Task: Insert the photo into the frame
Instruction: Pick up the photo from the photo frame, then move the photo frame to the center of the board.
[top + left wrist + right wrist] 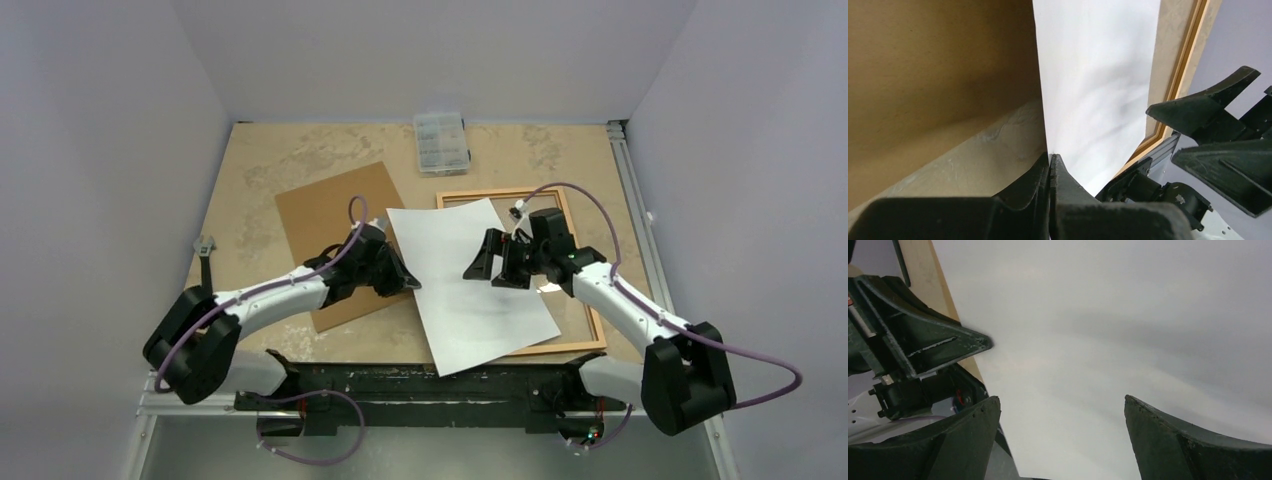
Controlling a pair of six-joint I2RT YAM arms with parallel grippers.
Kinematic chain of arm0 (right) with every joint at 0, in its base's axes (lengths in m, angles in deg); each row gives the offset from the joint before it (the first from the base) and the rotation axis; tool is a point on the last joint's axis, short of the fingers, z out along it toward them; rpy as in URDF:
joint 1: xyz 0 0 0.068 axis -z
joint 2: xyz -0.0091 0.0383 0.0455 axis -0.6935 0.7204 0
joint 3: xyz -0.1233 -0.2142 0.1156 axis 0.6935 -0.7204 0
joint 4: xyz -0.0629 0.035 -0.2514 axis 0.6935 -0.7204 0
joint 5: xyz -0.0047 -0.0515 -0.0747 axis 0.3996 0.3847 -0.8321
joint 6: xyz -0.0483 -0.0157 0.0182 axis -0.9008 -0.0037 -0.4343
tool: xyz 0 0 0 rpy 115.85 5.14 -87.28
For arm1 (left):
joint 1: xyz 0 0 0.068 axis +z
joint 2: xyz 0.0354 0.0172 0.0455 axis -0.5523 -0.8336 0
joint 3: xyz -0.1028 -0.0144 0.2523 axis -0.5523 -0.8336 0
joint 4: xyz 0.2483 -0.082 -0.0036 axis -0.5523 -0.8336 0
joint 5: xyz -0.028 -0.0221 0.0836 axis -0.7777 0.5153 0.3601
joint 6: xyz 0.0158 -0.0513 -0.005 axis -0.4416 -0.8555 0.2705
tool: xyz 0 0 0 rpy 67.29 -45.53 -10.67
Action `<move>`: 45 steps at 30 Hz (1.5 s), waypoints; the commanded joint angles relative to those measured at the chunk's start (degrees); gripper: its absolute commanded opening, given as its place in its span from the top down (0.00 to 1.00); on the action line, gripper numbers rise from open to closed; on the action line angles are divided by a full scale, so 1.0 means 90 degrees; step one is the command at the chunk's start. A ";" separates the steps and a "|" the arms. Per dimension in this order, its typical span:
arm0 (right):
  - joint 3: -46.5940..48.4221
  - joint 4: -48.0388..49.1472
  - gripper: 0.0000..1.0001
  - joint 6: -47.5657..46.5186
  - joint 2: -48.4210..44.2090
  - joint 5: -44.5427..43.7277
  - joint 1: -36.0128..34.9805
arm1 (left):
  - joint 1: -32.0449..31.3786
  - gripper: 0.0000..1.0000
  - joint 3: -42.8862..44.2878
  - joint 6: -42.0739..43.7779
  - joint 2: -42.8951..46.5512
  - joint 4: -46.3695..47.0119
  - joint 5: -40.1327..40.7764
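The photo (474, 284) shows its white back and lies tilted over the left part of the orange-brown frame (580, 345). My left gripper (408, 281) is shut on the photo's left edge; the left wrist view shows the jaws (1050, 161) pinching that edge of the photo (1093, 85), with the frame rail (1184, 65) beyond. My right gripper (498, 268) is open above the photo's right half, over the frame. In the right wrist view its fingers (968, 425) stand wide apart with the white photo back (1108, 340) between them.
The brown backing board (330, 215) lies left of the photo, partly under my left arm. A small clear plastic compartment box (441, 142) stands at the back. A metal tool (205, 247) lies at the table's left edge. An aluminium rail (632, 190) runs along the right side.
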 commanded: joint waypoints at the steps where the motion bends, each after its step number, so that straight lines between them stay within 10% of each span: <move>1: 0.0497 -0.0658 0.07 -0.0543 -0.0225 -0.0651 0.0009 | -0.0013 1.00 0.0487 0.0479 0.1023 -0.1327 0.0825; 17: 0.0810 -0.0147 0.11 -0.0342 0.0774 -0.0344 -0.0210 | 0.0593 1.00 0.2021 0.1406 0.5091 -0.5120 0.1662; 45: 0.1828 0.1411 0.42 0.0855 0.3096 -0.0156 -0.2051 | 0.0594 1.00 0.2828 0.1544 0.5681 -0.5772 0.1613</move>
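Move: From the left hand, already shut on the face-down photo's left edge, the brown board's middle lies about 11 cm ahead, 14 cm left and 4 cm down; the photo's middle is some 4 cm ahead and 12 cm right. For the open right hand, the frame's left rail has its middle about 4 cm ahead, 8 cm left and 6 cm down, under the photo, whose middle is 3 cm ahead and 3 cm left. Keeping its pinch on the photo's edge, the left hand sweeps up about 22 cm, going left and then also back, away from the frame, its fingers tipping up nearly 30 degrees. The right hand rises slightly, then sinks and travels some 10 cm left to the frame's left rail, closing partway with its fingers straddling the rail; one finger seems to bear on the inner side. ##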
